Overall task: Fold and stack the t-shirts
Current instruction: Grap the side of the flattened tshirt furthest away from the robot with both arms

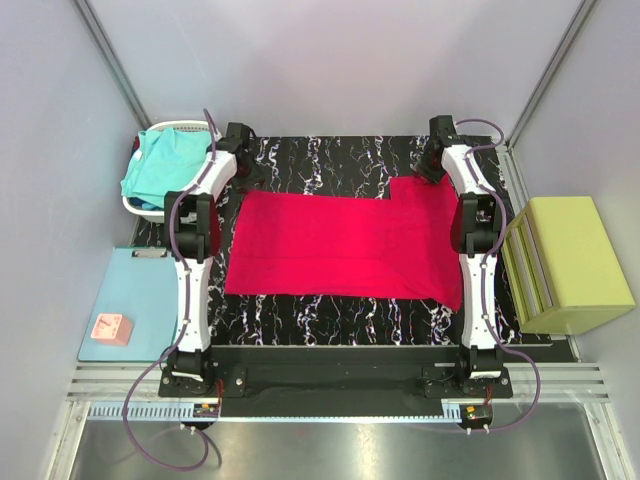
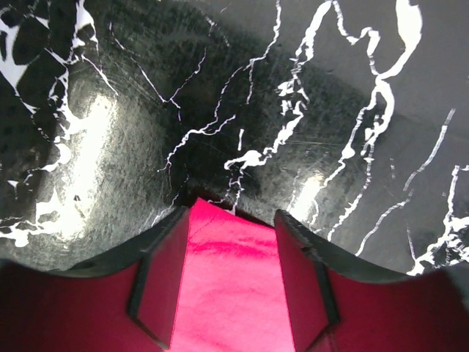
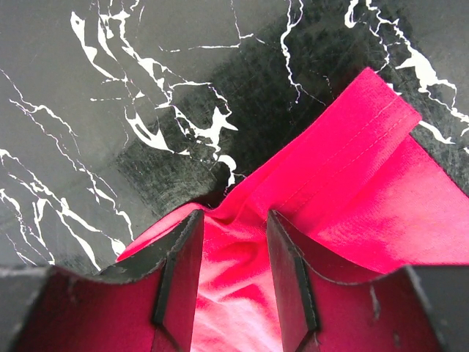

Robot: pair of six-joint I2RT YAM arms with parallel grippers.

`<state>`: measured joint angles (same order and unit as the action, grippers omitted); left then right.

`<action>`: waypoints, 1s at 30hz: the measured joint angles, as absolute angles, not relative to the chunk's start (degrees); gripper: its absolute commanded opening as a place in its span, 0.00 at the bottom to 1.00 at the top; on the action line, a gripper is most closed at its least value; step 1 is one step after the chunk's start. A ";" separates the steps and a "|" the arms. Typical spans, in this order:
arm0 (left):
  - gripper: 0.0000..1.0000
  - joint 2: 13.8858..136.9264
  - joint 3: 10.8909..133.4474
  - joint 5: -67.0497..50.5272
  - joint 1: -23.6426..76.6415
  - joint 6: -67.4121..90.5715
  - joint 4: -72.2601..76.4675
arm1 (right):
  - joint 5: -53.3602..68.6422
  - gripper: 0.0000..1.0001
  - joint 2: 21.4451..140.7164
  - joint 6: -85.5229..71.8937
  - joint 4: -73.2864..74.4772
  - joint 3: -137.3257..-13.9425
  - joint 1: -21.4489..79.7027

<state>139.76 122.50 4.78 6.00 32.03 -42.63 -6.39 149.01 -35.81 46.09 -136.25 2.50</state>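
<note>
The crimson-red t-shirt [image 1: 340, 245] lies spread flat on the black marbled table [image 1: 330, 155]. My left gripper [image 1: 248, 175] is at its far left corner. In the left wrist view the gripper [image 2: 233, 220] stands open, with the corner of the red cloth [image 2: 231, 279] lying flat between the fingers. My right gripper [image 1: 428, 172] is at the far right sleeve. There the gripper [image 3: 234, 220] is open astride puckered red cloth [image 3: 366, 169], the hemmed sleeve running off to the right. The turquoise t-shirt [image 1: 160, 165] sits bunched in a white basket [image 1: 185, 126] at the back left.
A light-blue mat [image 1: 135, 300] with a small pink block [image 1: 110, 328] lies left of the table. A yellow-green rectangular block [image 1: 575, 260] stands off the right edge. Both arms reach along the table's sides, and grey walls close in behind.
</note>
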 measured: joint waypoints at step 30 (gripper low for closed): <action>0.00 139.87 121.30 7.33 5.89 32.86 -43.81 | -6.52 0.52 148.94 -35.77 46.81 -136.53 2.44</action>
<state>139.87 121.30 7.33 5.89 32.86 -43.81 -6.52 148.94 -35.77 46.81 -136.53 2.44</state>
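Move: The far left corner of the red t-shirt lies about 1 cm to the left of my left hand and 1 cm below it, level with it fore and aft, right between my half-open fingertips. The laundry basket stands some 21 cm to the left of that hand and 5 cm farther out. Under my right hand, the far edge is about 1 cm below; the shirt's far right corner is roughly 8 cm to that hand's right and 1 cm ahead. I pinch the t-shirt's far left corner with my left hand: I settle it about 1 cm down towards the cloth, edge it some 1 cm left and 1 cm back, and close the half-open fingers all the way on the corner. My right hand stays put over the far edge, fingers still about half open astride the cloth. ##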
